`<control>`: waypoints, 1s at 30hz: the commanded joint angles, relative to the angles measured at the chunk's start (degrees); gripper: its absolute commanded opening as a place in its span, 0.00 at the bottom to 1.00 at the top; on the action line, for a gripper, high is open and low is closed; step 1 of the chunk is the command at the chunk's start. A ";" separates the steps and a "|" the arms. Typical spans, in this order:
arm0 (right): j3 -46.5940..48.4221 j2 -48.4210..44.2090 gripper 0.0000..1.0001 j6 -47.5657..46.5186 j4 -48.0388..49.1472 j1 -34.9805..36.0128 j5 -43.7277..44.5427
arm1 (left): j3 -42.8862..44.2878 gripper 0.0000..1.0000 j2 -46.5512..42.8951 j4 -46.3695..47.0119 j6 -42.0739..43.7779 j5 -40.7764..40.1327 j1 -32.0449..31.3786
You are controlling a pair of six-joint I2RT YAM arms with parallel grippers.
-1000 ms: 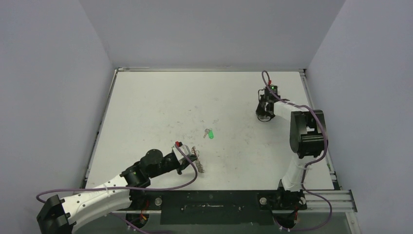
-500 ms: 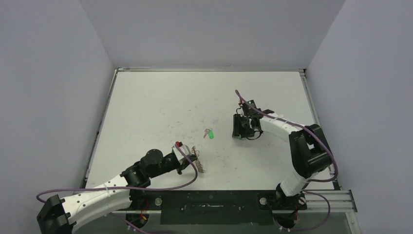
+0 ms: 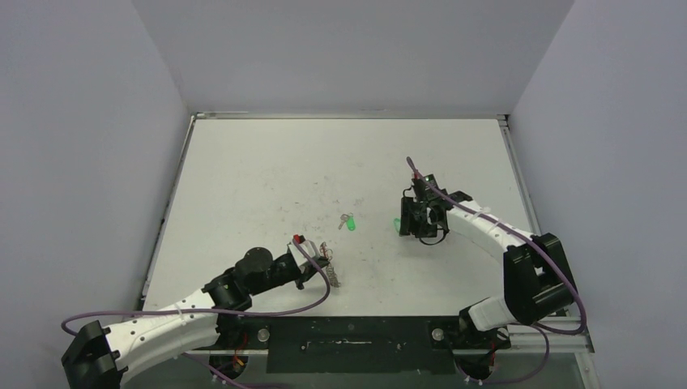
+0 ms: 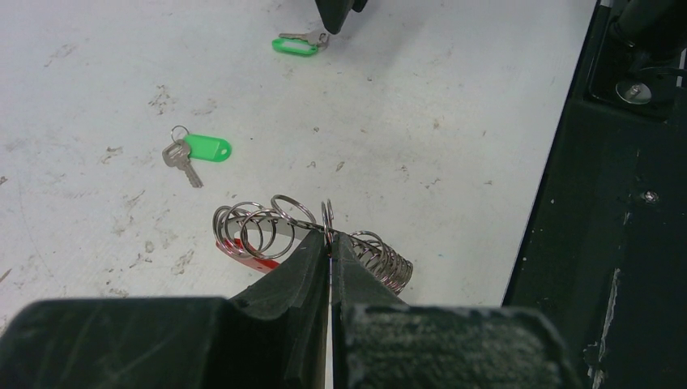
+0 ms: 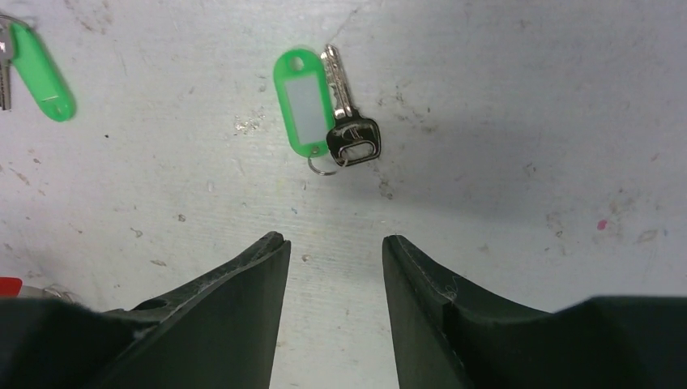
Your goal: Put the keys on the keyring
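Observation:
One set of keys (image 3: pixel 349 222) with a green tag lies mid-table; the left wrist view shows the same keys (image 4: pixel 198 151) beyond the keyring. A second set of green-tagged keys (image 5: pixel 324 113) lies flat just ahead of my right gripper (image 5: pixel 334 243), whose jaws stand open and hold nothing. From above, those keys (image 3: pixel 397 223) sit at the tip of the right gripper (image 3: pixel 407 223). My left gripper (image 4: pixel 328 239) is shut on the keyring (image 4: pixel 267 231), a row of silver loops with a red segment (image 4: pixel 243 253). It holds the keyring (image 3: pixel 330 269) low over the table's near side.
The white table (image 3: pixel 267 170) is scuffed and bounded by grey walls. A black rail (image 3: pixel 364 336) runs along the near edge, beside the left gripper's right side. Purple cables trail from both arms.
My right arm swung from the far right toward the table's middle and its jaws opened. A second green-tagged set of keys now lies in front of it. The left arm stayed still.

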 commanded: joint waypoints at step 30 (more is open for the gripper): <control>4.52 15.79 0.49 7.63 11.74 -2.47 0.11 | 1.36 0.00 -3.34 -0.55 0.24 -0.06 -0.69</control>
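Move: The right hand, open, has the nearer green-tagged key set on the table about 5 cm ahead, 2 cm to its left and 4 cm below. The other key set lies some 13 cm farther left of that one and 1 cm farther out. The held keyring is about 19 cm left of the right hand and 10 cm back. From the left hand, the nearer keys lie roughly 16 cm ahead and 18 cm right, well below. Right hand dips 3 cm, turning clockwise, then runs forward about 7 cm until its open fingers straddle the keys. ##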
